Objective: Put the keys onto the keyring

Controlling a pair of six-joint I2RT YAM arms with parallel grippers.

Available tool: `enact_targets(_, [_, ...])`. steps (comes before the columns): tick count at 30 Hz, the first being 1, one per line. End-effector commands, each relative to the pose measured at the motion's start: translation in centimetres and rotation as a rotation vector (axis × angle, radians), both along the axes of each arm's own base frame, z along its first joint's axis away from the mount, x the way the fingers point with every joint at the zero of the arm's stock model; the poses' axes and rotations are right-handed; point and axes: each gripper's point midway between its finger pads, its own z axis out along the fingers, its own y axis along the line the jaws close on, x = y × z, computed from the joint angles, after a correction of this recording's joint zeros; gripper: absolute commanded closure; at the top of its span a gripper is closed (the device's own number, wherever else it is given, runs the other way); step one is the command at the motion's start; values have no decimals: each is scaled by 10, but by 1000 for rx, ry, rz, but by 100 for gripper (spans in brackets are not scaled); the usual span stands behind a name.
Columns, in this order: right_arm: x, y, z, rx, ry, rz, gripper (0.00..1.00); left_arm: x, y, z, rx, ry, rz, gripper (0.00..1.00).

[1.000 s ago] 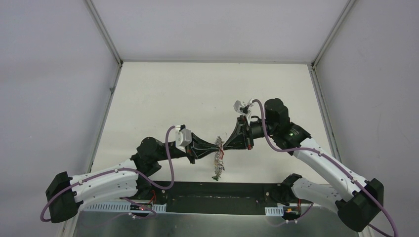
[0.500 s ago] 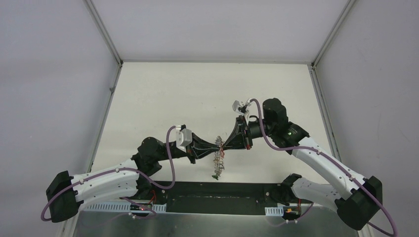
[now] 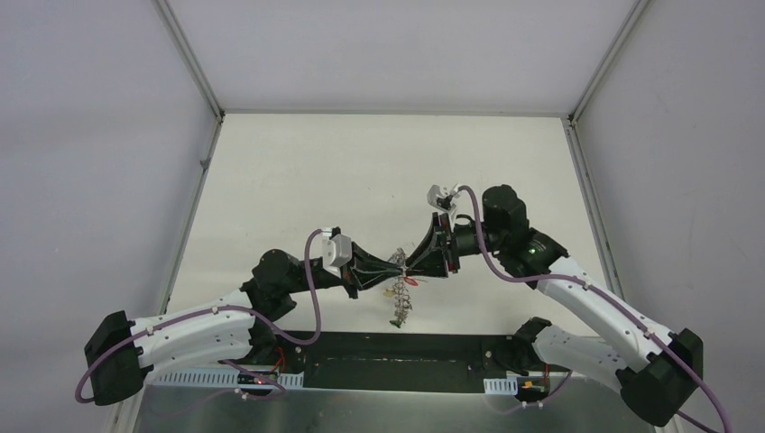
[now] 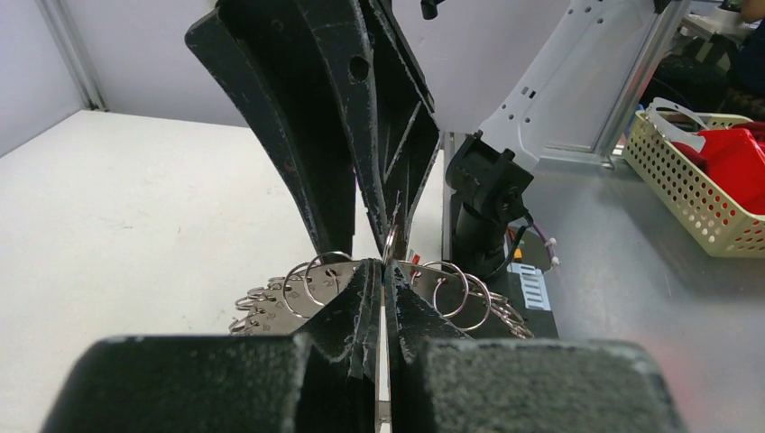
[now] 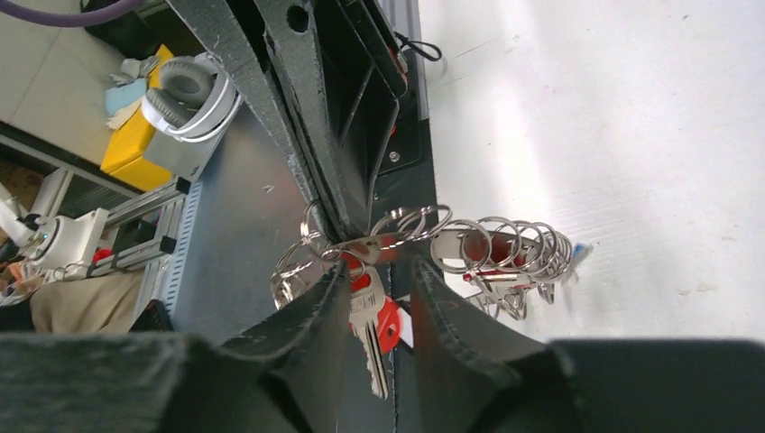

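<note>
The keyring (image 3: 400, 290), a grey metal ring fringed with small silver split rings, hangs in the air between both arms above the table's near edge. My left gripper (image 4: 386, 268) is shut on its rim, with the keyring (image 4: 302, 290) spreading to both sides of the pinch. My right gripper (image 5: 381, 266) faces it tip to tip and stands open. A silver key (image 5: 368, 336) with a red tag (image 5: 389, 325) dangles from a split ring in the gap between its fingers. More of the keyring (image 5: 505, 245) shows to the right, with another red tag behind the rings.
A black strip (image 3: 397, 358) and a metal shelf run along the near edge under the arms. Off the table are a perforated basket (image 4: 690, 185) with red items, and headphones (image 5: 185, 90) on a yellow box. Frame posts stand at the far corners.
My right gripper has gone from shut to open, and the red-tagged key now hangs free from the keyring. The left gripper has kept its hold and place.
</note>
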Motion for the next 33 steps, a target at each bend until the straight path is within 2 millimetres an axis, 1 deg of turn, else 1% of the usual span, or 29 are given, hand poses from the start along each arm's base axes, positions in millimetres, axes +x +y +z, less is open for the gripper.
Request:
enact_targets(1, [5, -7, 20, 42, -156, -74, 62, -9, 9, 53, -134, -100, -8, 100])
enact_targets(4, [10, -15, 26, 48, -234, -132, 49, -10, 11, 54, -134, -102, -5, 100])
enact_targets(5, [10, -18, 29, 54, -262, -150, 46, -10, 12, 54, -134, -102, -5, 100])
enact_targets(8, [15, -24, 34, 57, -324, -194, 41, -10, 13, 53, -131, -101, -1, 100])
enact_targets(11, [14, -27, 37, 66, -361, -203, 34, -11, 15, 53, -131, -103, 1, 100])
enact_targets(14, [12, -28, 41, 77, -373, -199, 27, -12, 17, 53, -130, -104, 4, 100])
enact_targets(18, [13, -27, 43, 77, -364, -199, 20, -8, 17, 52, -113, -94, 24, 100])
enact_targets(20, [14, -27, 43, 75, -360, -204, 18, -4, 15, 47, -81, -72, 39, 100])
enact_targets(24, [17, -27, 44, 73, -358, -219, 12, 3, 11, 45, -47, -55, 61, 100])
enact_targets(26, [18, -27, 45, 73, -361, -229, 7, 9, 7, 42, -22, -37, 80, 100])
enact_targets(28, [20, -27, 45, 71, -363, -240, 1, 20, 2, 39, 22, -1, 115, 100])
enact_targets(33, [20, -31, 52, 61, -379, -258, 1, 43, -15, 44, 63, 43, 180, 100])
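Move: Just left of the right fingers, the keyring hangs from the left fingertips, its middle some 3 cm left of the right hand, 7 cm below and about level fore and aft. The red-tagged key hangs roughly 3 cm below the right hand, 1 cm back and 1 cm left. From the left hand the keyring's middle is about 7 cm below, 1 cm back and 1 cm to the right. Backing off from the keyring, the right hand, its fingers already parted, opens them fully while it lifts about 3.5 cm and draws some 3 cm right, rolling near 20 degrees, then eases a little forward. The left fingers keep their pinch on the ring, rise about 1 cm and sink back, then swing forward some 2.5 cm at the end. ##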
